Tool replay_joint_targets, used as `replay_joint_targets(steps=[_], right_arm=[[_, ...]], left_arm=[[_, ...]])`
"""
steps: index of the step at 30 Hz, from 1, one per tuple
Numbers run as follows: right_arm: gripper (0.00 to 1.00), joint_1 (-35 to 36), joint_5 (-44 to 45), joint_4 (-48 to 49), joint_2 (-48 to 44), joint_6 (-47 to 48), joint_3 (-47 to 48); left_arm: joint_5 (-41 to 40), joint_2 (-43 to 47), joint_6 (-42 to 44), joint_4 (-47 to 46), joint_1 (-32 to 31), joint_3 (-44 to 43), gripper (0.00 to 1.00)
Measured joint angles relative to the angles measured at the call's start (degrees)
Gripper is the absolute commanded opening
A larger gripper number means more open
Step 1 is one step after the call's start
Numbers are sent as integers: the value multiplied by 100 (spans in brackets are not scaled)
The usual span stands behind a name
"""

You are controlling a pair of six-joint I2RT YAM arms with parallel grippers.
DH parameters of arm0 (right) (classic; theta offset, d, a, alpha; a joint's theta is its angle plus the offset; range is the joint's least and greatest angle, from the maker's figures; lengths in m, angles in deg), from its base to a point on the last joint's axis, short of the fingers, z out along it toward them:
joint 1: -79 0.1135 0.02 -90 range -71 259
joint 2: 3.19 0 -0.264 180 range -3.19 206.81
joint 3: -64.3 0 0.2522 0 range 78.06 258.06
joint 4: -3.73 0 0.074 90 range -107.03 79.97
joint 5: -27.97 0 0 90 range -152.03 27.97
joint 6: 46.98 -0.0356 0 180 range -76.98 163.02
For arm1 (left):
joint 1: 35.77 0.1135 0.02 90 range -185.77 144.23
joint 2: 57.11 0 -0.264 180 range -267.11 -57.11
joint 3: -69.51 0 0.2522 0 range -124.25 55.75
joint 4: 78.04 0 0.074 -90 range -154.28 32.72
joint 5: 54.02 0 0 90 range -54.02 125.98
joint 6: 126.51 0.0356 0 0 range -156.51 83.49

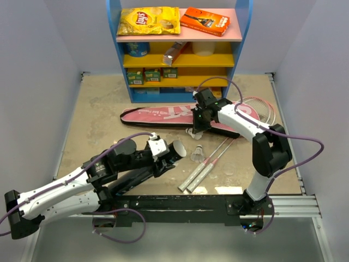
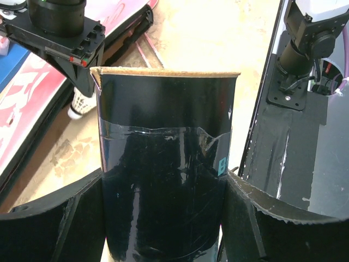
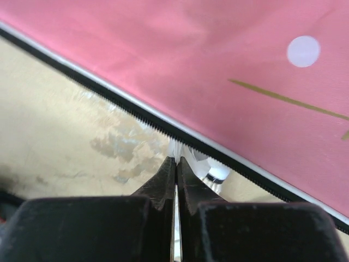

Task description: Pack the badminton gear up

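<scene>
My left gripper (image 1: 165,157) (image 2: 164,180) is closed round the long black tube (image 1: 178,148) (image 2: 163,153), whose open end points toward the table's middle. Beside the near edge of the pink bag (image 1: 163,114) (image 3: 218,65) (image 2: 22,103), my right gripper (image 1: 196,129) (image 3: 175,159) (image 2: 65,38) is shut on the feathers of a white shuttlecock (image 3: 215,170) (image 2: 80,103) (image 1: 191,132). A second shuttlecock (image 1: 198,154) stands on the table just right of the tube's mouth. Two rackets (image 1: 210,161) lie side by side, heads under the right arm, white handles (image 1: 190,181) toward the front.
A blue shelf unit (image 1: 115,49) stands at the back, with a yellow crisp packet (image 1: 148,21) and an orange box (image 1: 204,21) on top and cans and small boxes on the shelves below. The black base rail (image 1: 180,204) runs along the near edge.
</scene>
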Motion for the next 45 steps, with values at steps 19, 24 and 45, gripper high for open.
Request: replay_joint_targets(steps=[19, 24, 45], right_arm=[[0, -236, -4207, 1392, -31, -24, -848], [0, -426, -5025, 2664, -42, -863, -1021], [0, -837, -4570, 2640, -833, -468, -48]], left_arm=[[-35, 111, -17, 9, 0, 2, 0], [-33, 262, -52, 7, 0, 2, 0], [-214, -7, -35, -81, 0, 2, 0]])
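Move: The right hand already pinches a shuttlecock by its feathers, partly under the near edge of the racket bag; the bag's middle is about 6 cm ahead, level sideways and 5 cm below. The open tube mouth it is taken to lies roughly 17 cm back, 7 cm to its left and 17 cm higher; from the left hand, 3 cm ahead, 3 cm right and 5 cm above. A spare shuttlecock sits some 10 cm back of the right hand and 1 cm to its right, 4 cm lower. Keeping its pinch on the feathers, the right hand first draws low back and left about 6 cm each way, pulling along the bag edge and starting to roll, then climbs left and forward again, the shuttlecock coming clear of the bag, to finish some 16 cm higher and 6 cm left of its start. On the way the wrist rolls its left side up by as much as 60 degrees, easing to about 45, so that the down-pointing fingers now aim to the left with the cork leading, while the left hand keeps its grip on the tube almost in place. ##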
